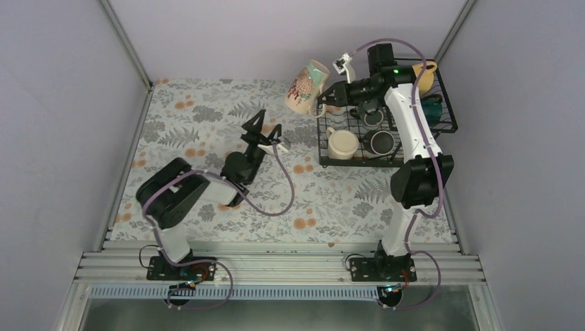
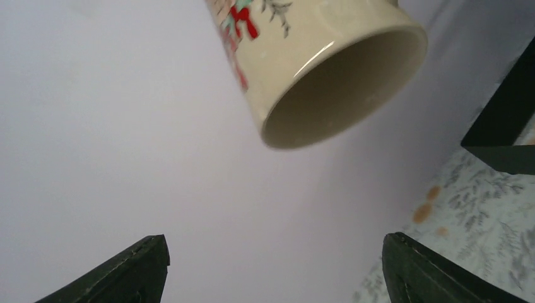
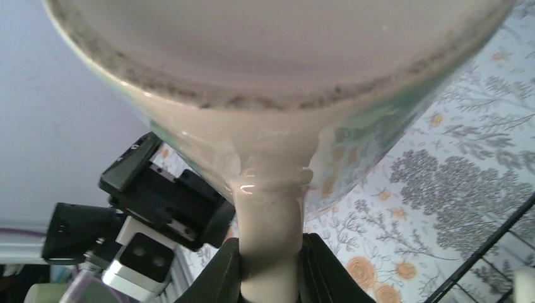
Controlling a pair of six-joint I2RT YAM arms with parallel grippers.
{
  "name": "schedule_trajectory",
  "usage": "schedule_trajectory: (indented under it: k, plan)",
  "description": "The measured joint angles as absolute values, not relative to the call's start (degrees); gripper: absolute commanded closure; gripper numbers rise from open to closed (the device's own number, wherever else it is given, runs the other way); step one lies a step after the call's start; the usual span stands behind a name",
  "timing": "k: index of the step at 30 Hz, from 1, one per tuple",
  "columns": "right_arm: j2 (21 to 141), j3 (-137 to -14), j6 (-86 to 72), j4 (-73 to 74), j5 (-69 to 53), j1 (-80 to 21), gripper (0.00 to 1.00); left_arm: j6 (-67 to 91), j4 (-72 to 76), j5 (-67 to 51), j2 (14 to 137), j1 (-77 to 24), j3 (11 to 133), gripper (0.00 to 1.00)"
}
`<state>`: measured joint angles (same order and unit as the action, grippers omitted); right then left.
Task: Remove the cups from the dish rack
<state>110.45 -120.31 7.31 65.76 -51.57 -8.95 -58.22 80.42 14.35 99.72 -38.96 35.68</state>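
My right gripper (image 1: 324,98) is shut on the handle (image 3: 270,214) of a cream cup with a red and green print (image 1: 307,86), holding it tilted in the air just left of the black wire dish rack (image 1: 324,157). My left gripper (image 1: 265,131) is open below and to the left of that cup, fingers pointing up toward it; in the left wrist view the cup's open mouth (image 2: 344,82) hangs above the spread fingertips (image 2: 148,255). In the rack stand a plain cream cup (image 1: 343,143), two dark cups (image 1: 381,141) (image 1: 372,116), a teal cup (image 1: 433,110) and a yellow cup (image 1: 425,72).
A floral cloth (image 1: 207,117) covers the table. Grey walls close in on the left, back and right. The rack fills the back right corner. The left arm's wrist camera (image 3: 135,259) shows close below the held cup in the right wrist view.
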Motion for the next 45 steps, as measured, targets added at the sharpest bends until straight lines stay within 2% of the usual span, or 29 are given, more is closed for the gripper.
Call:
schedule_trajectory:
  k: [6,13,16,20,25,27,28,30,37,45]
  plan:
    - [110.45,-117.45,9.89,69.06,-54.61,-8.97,0.97,-68.05,88.07,19.62,108.84,-42.46,42.28,0.16]
    - [110.67,-117.32,14.61,73.93,-56.38,-9.47,0.97,-72.9,88.16,23.4,112.4,-42.92,50.28,0.17]
    - [110.67,-117.14,15.66,74.15,-56.71,-9.78,0.97,-73.12,88.16,23.57,112.46,-43.0,51.33,0.31]
    - [110.67,-116.29,16.56,74.19,-57.45,-10.15,0.97,-73.93,88.14,23.42,112.66,-43.35,52.9,0.58]
    - [110.63,-116.18,16.56,74.59,-59.0,-10.48,0.96,-74.54,88.2,23.83,113.01,-44.14,53.17,0.88]
    - [110.85,-116.18,15.25,75.5,-58.67,-10.44,0.94,-73.63,88.62,23.4,112.53,-44.34,53.65,0.97]
    - [111.02,-116.18,14.79,75.48,-58.33,-9.87,0.9,-73.17,88.64,22.76,112.09,-44.62,53.98,0.97]
    - [111.42,-116.18,14.83,75.46,-58.17,-8.86,0.74,-74.0,88.55,22.48,111.31,-45.67,54.59,0.98]
    - [111.26,-116.2,17.91,74.19,-59.0,-10.2,0.02,-76.18,88.29,25.19,111.26,-45.98,54.87,0.98]
    - [106.45,-116.11,20.78,72.86,-50.83,-10.81,0.0,-82.94,86.85,27.79,110.34,-43.88,54.89,0.97]
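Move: The floral mug, base up and mouth down, is still held by its handle in the right hand, its middle about 5 cm ahead, 4 cm left and 3 cm above that hand. From the part-open left gripper it lies roughly 9 cm ahead, 11 cm right and 9 cm up. Down in the rack, some 22 cm below the right hand, the cream cup sits about 5 cm back and 8 cm right, the grey cup 4 cm ahead and 17 cm right. The left hand comes up about 6 cm and as far right, first a little forward too, its fingers tipping up some 15 degrees, and closes on the mug's rim wall while the right hand, still pinching the handle, brings the mug back about 4 cm and down a little. Only then does the right gripper open wide and let go of the handle, starting to rise, as the left keeps its pinch and eases some 3 cm back to the left and slightly forward. ##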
